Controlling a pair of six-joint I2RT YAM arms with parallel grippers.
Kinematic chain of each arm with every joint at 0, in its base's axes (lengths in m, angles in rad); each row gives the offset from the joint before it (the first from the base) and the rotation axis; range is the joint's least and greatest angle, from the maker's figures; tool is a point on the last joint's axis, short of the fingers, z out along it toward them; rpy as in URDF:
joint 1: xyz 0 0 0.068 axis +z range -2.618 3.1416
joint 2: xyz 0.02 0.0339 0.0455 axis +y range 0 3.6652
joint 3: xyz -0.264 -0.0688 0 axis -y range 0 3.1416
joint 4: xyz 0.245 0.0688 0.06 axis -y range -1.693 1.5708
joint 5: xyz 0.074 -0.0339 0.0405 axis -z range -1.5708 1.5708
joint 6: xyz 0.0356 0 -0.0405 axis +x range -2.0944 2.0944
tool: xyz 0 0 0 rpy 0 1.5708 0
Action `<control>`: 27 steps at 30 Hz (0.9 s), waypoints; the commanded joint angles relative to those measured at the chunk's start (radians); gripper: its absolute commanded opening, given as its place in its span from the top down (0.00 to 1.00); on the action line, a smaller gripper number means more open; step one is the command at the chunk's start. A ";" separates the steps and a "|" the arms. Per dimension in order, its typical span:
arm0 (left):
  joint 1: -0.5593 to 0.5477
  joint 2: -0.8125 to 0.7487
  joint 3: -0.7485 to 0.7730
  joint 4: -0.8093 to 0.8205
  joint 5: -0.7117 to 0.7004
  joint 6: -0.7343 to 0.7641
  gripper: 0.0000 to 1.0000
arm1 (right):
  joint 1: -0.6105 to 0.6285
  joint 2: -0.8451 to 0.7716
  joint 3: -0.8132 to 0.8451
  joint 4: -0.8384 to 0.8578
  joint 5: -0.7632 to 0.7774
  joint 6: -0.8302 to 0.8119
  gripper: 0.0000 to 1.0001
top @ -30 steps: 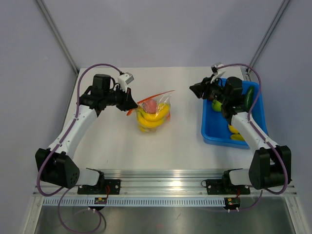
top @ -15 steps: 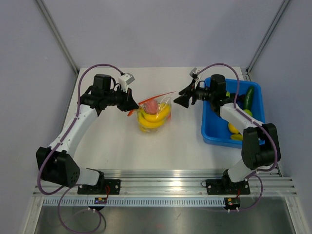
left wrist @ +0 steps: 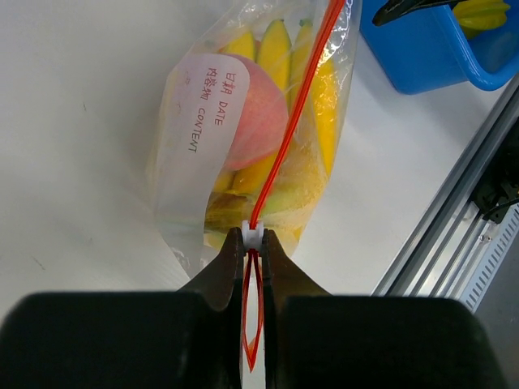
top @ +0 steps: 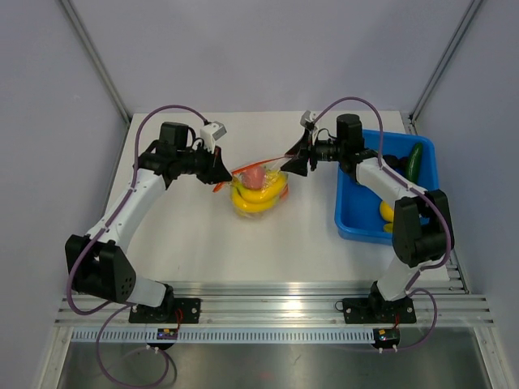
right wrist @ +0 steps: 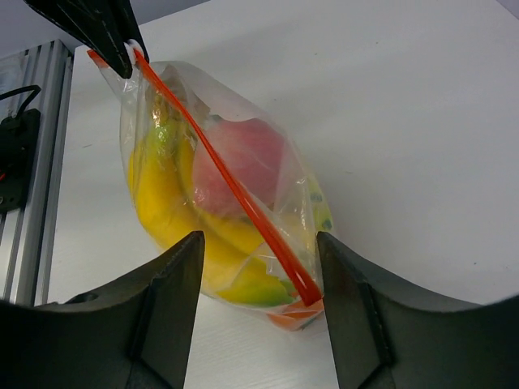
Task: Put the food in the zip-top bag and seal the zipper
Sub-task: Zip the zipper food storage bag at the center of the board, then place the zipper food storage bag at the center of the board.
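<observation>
The clear zip-top bag (top: 259, 190) lies mid-table with yellow bananas (top: 258, 199) and a pink-red peach (top: 252, 176) inside. Its orange-red zipper (top: 263, 160) runs up to the right. My left gripper (top: 222, 172) is shut on the zipper's left end; in the left wrist view, the left gripper (left wrist: 253, 237) pinches the strip at a small white slider, with the bag (left wrist: 190, 146) hanging beyond. My right gripper (top: 293, 160) is open at the zipper's right end. In the right wrist view, the right gripper (right wrist: 258, 241) straddles the bag's corner, the zipper (right wrist: 235, 198) ending near the right finger.
A blue bin (top: 349, 220) stands at the right, holding a green cucumber (top: 415, 160) and yellow pieces (top: 388, 213). The aluminium rail (top: 268, 290) runs along the near table edge. Slanted frame posts rise at the back corners.
My right arm has swung left from over the blue bin to the bag's right end, and its jaws have opened. The left gripper and the bag have barely moved.
</observation>
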 commanded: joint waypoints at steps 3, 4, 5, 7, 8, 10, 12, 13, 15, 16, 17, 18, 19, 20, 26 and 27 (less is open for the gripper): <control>0.003 0.000 0.055 0.027 0.035 0.013 1.00 | 0.018 0.017 0.058 -0.005 -0.062 -0.023 0.47; 0.002 -0.001 0.056 0.028 0.035 0.012 1.00 | 0.017 0.018 0.060 -0.004 -0.059 -0.023 0.60; 0.002 0.000 0.058 0.027 0.036 0.013 1.00 | 0.017 0.018 0.060 -0.002 -0.059 -0.014 0.68; 0.002 0.002 0.059 0.025 0.038 0.013 1.00 | 0.017 0.022 0.062 -0.002 -0.063 -0.010 1.00; 0.002 0.000 0.059 0.027 0.038 0.013 1.00 | 0.017 0.025 0.063 -0.007 -0.057 -0.005 1.00; 0.002 0.002 0.064 0.022 0.038 0.012 1.00 | 0.018 0.017 0.059 -0.007 -0.036 0.006 1.00; 0.002 -0.001 0.067 0.016 0.035 0.012 1.00 | 0.017 -0.018 0.007 0.037 0.057 0.033 1.00; 0.002 -0.001 0.067 0.016 0.036 0.013 1.00 | 0.015 -0.037 -0.019 0.120 0.103 0.082 1.00; 0.002 -0.006 0.061 0.015 0.033 0.013 1.00 | 0.007 -0.096 -0.117 0.291 0.209 0.139 1.00; 0.002 -0.007 0.058 0.015 0.033 0.015 1.00 | 0.001 -0.116 -0.147 0.343 0.242 0.194 1.00; 0.002 -0.009 0.055 0.015 0.029 0.015 1.00 | -0.003 -0.132 -0.191 0.389 0.301 0.222 1.00; 0.002 -0.009 0.050 0.016 0.024 0.015 1.00 | -0.008 -0.162 -0.208 0.474 0.335 0.255 1.00; 0.002 -0.009 0.047 0.016 0.023 0.013 1.00 | -0.019 -0.173 -0.225 0.527 0.360 0.367 1.00; 0.002 -0.009 0.043 0.016 0.017 0.015 1.00 | -0.023 -0.196 -0.256 0.577 0.413 0.407 1.00; 0.002 -0.021 0.038 0.008 0.006 0.024 1.00 | -0.031 -0.244 -0.247 0.566 0.662 0.414 1.00; 0.002 -0.024 0.032 0.009 0.001 0.024 1.00 | -0.034 -0.244 -0.245 0.556 0.676 0.408 1.00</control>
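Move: My open right fingers straddle the zipper's right end, about 1 cm ahead of and 1 cm below the hand point. From my right hand, the peach in the bag lies some 10 cm left, 3 back and 7 below; the bananas are 9 left, 8 back and 10 below. My left hand already grips the slider, with the zipper's left end some 4 cm left, 2 back and 1 below; the right end lies roughly 16 right and 4 ahead, about level. I shut my right fingers on the zipper's right end, barely shifting, then draw it away from my left hand: first pulling to the right, then also up and forward, about 5 to 6 cm in all, turning the wrist nearly 30 degrees clockwise. My left hand keeps its pinch on the slider, holding against the pull with under 1.5 cm of drift. ##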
